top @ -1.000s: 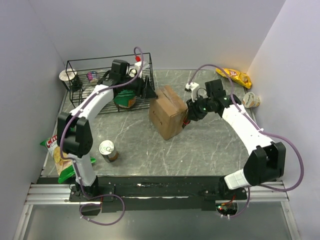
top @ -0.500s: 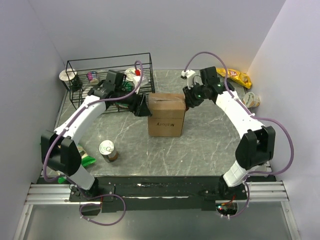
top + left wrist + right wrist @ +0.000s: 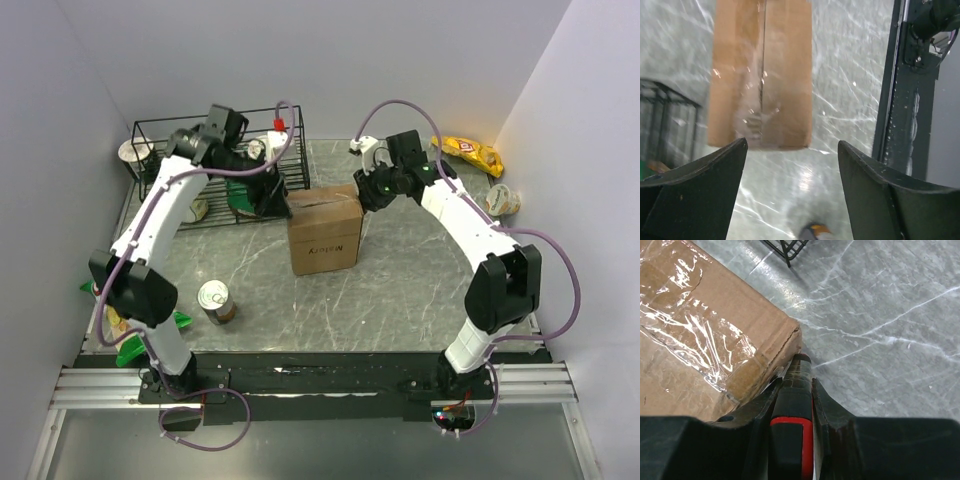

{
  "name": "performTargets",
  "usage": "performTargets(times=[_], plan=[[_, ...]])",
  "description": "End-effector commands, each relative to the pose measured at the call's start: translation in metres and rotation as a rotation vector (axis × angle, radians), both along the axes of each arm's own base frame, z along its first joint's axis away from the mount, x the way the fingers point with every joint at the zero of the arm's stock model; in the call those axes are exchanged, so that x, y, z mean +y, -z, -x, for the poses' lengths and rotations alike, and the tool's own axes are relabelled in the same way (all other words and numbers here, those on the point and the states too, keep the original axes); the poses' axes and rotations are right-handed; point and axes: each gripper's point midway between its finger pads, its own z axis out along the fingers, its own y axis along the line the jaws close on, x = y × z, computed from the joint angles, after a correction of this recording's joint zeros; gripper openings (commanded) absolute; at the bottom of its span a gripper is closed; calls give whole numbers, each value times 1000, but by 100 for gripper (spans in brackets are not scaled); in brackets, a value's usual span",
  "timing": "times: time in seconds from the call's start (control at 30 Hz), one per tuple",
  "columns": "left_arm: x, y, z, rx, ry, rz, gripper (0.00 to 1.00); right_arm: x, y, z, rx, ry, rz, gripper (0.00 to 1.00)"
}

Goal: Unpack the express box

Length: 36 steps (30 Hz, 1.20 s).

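The express box [image 3: 325, 230], a brown carton taped along its top seam, stands square in the middle of the table. The left wrist view shows it [image 3: 760, 75] ahead of my left gripper [image 3: 792, 150]. That gripper is open with nothing between its fingers and hovers beside the basket, left of the box [image 3: 270, 195]. My right gripper [image 3: 794, 380] is shut on a black tool with a red band [image 3: 795, 405]. The tool's tip rests against the taped corner of the box [image 3: 705, 340], at its far right top edge [image 3: 365, 190].
A black wire basket [image 3: 215, 165] holding several items stands at the back left, next to a white cup [image 3: 133, 152]. A can [image 3: 215, 300] and a snack bag [image 3: 110, 300] lie front left. At the back right are a yellow bag [image 3: 470, 152] and a cup [image 3: 503, 200].
The box has swung from tilted to square and shifted slightly left. My left gripper drew back towards the basket and opened wider. My right gripper moved back and left with the tool.
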Motion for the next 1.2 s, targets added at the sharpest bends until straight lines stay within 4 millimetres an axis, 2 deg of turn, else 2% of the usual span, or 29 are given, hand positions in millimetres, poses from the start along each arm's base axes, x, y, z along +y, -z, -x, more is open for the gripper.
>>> performTargets(times=[0.0, 0.07, 0.1, 0.13, 0.17, 0.2, 0.23, 0.33, 0.4, 0.43, 0.47, 0.53, 0.57, 0.6, 0.7, 0.9, 1.03, 1.17], plan=[[-4, -19, 18, -8, 146, 63, 80, -24, -37, -4, -93, 86, -31, 0], [-17, -21, 3, 2, 116, 88, 80, -43, -44, -8, -112, 141, -27, 0], [-28, -29, -9, -18, 92, 127, 80, -50, -47, -9, -114, 166, -28, 0], [-35, -26, -17, -6, 71, 143, 80, -57, -51, -10, -121, 187, -31, 0], [-40, -28, -24, -10, 38, 159, 80, -71, -61, -13, -138, 228, -46, 0], [-54, -41, -46, -71, -23, 209, 80, -77, -71, -13, -142, 270, -83, 0], [-58, -34, -53, -62, -58, 219, 80, -83, -80, -15, -159, 301, -118, 0], [-71, -50, -79, -128, -166, 296, 81, -94, -126, -9, -213, 369, -306, 0], [-77, -39, -91, -82, -199, 296, 81, -96, -156, 3, -217, 422, -457, 0], [-80, -41, -95, -70, -203, 296, 80, -96, -172, 3, -254, 429, -511, 0], [-84, -27, -101, -32, -207, 281, 79, -93, -184, 12, -269, 431, -561, 0], [-86, -14, -105, 5, -229, 265, 77, -85, -202, 19, -259, 439, -669, 0], [-88, -13, -105, 26, -246, 281, 77, -84, -205, 23, -252, 445, -698, 0], [-89, -2, -102, 63, -257, 274, 77, -81, -206, 25, -211, 470, -751, 0], [-92, 12, -96, 91, -271, 250, 76, -74, -200, 26, -150, 470, -817, 0], [-95, 36, -82, 136, -263, 201, 75, -68, -170, 28, -111, 455, -765, 0], [-96, 46, -80, 150, -273, 179, 74, -70, -149, 27, -48, 495, -741, 0], [-96, 51, -80, 161, -286, 170, 74, -69, -153, 29, -71, 503, -790, 0]])
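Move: My open left hand is high, with the upright box's middle about 7 cm ahead, 10 cm to its right and 22 cm below. My right hand holds the red cutter at the box's right top edge; the box's middle lies some 10 cm left of it, 1 cm ahead and 13 cm down. From my left hand, the green packet in the rack is 17 cm ahead and 7 cm left, and the tin can 11 cm back and 13 cm left, both far below. I draw the cutter clear of the box's right top edge, swinging my right hand about 11 cm right, then up some 20 cm and back down 7, rolling its left side up and turning it clockwise; the grip stays shut on the handle. Meanwhile my left hand sweeps right and forward over the box top, then sinks about 5 cm, fingers wide open, turning counter-clockwise some 15 degrees. ##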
